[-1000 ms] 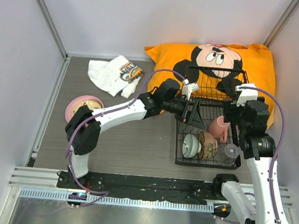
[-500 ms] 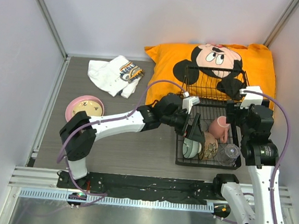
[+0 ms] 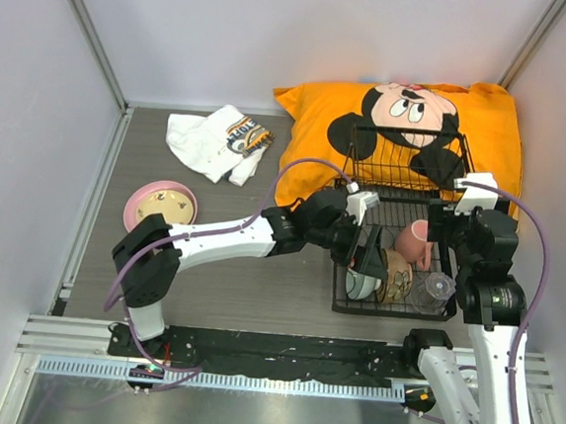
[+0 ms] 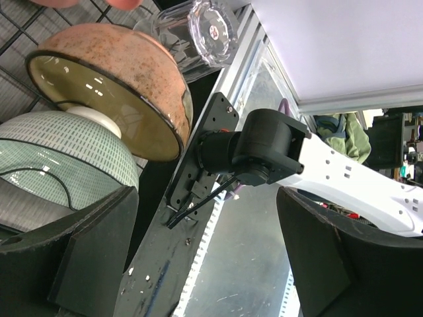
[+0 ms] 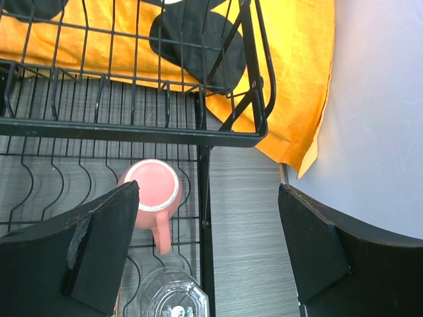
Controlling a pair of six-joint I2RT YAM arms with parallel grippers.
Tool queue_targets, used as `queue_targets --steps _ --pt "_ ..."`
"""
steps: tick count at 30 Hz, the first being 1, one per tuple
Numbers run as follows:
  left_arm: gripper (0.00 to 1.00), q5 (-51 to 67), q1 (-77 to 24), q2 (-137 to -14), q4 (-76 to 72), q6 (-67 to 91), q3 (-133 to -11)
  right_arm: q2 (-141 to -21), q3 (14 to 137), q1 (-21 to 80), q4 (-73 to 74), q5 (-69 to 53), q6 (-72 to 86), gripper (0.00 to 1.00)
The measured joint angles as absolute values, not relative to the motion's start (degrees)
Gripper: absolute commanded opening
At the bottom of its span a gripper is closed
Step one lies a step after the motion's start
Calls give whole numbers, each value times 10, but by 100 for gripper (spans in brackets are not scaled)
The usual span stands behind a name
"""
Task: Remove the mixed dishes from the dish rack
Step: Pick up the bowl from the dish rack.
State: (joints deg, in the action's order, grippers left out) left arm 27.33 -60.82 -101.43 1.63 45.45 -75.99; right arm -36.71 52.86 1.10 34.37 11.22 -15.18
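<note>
The black wire dish rack [image 3: 390,311] lies partly on an orange pillow. At its near end stand a pale green bowl [image 3: 359,282], a brown patterned bowl [image 3: 395,275] and a small clear glass [image 3: 436,287], with a pink mug [image 3: 415,243] behind them. My left gripper [image 3: 371,251] hangs open just above the green bowl [image 4: 66,155], beside the brown bowl [image 4: 112,72], and holds nothing [image 4: 211,257]. My right gripper [image 5: 205,244] is open over the rack's right rim [image 5: 205,165], next to the mug [image 5: 151,188] and glass [image 5: 165,294]. A pink plate [image 3: 134,209] carrying a tan plate [image 3: 168,205] rests on the table at left.
The orange cartoon pillow [image 3: 488,131] sits under the rack's far basket end. A folded white cloth [image 3: 215,142] lies at the back left. Grey walls close in on both sides, the right one near the rack [image 5: 377,99].
My left gripper has come toward the near end of the rack, from the middle bars down to the bowls. The right arm has drifted slightly right and nearer.
</note>
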Motion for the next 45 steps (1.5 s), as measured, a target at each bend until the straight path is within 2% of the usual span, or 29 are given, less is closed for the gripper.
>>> queue_targets --steps 16,27,39,45 --pt "86 283 -625 -1092 41 452 -844 -340 515 10 361 108 -154 89" --pt "77 287 -639 -1138 59 445 -903 -321 506 10 391 110 -169 89" --pt "72 265 -651 -1154 62 412 -907 -321 491 10 392 110 -189 89" --pt "63 265 -664 -1174 61 414 -907 -320 484 10 392 110 -197 89"
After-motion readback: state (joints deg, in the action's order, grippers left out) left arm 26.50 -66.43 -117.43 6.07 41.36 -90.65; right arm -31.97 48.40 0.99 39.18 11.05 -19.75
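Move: The flower-patterned brown bowl stands on edge in the rack about 9 cm to the left hand's right, practically level with it fore and aft, its middle some 11 cm below. The teal bowl is almost straight beneath the hand. The pink mug lies about 13 cm right and 8 cm ahead, the clear glass about 18 cm right and 3 cm back, both roughly as low. From the idle right hand, the brown bowl is some 10 cm left, 12 cm back and 20 cm below. Rightward over the teal bowl, about 6 cm in all, the left hand moves towards the brown bowl, sinking some 5 cm and easing back about 2 cm, most of that at the end. Its wrist turns slightly clockwise and the wide-open fingers narrow partway around the bowl's near upper rim; firm contact can't be seen. The right hand eases back and down a few centimetres, empty and open. ##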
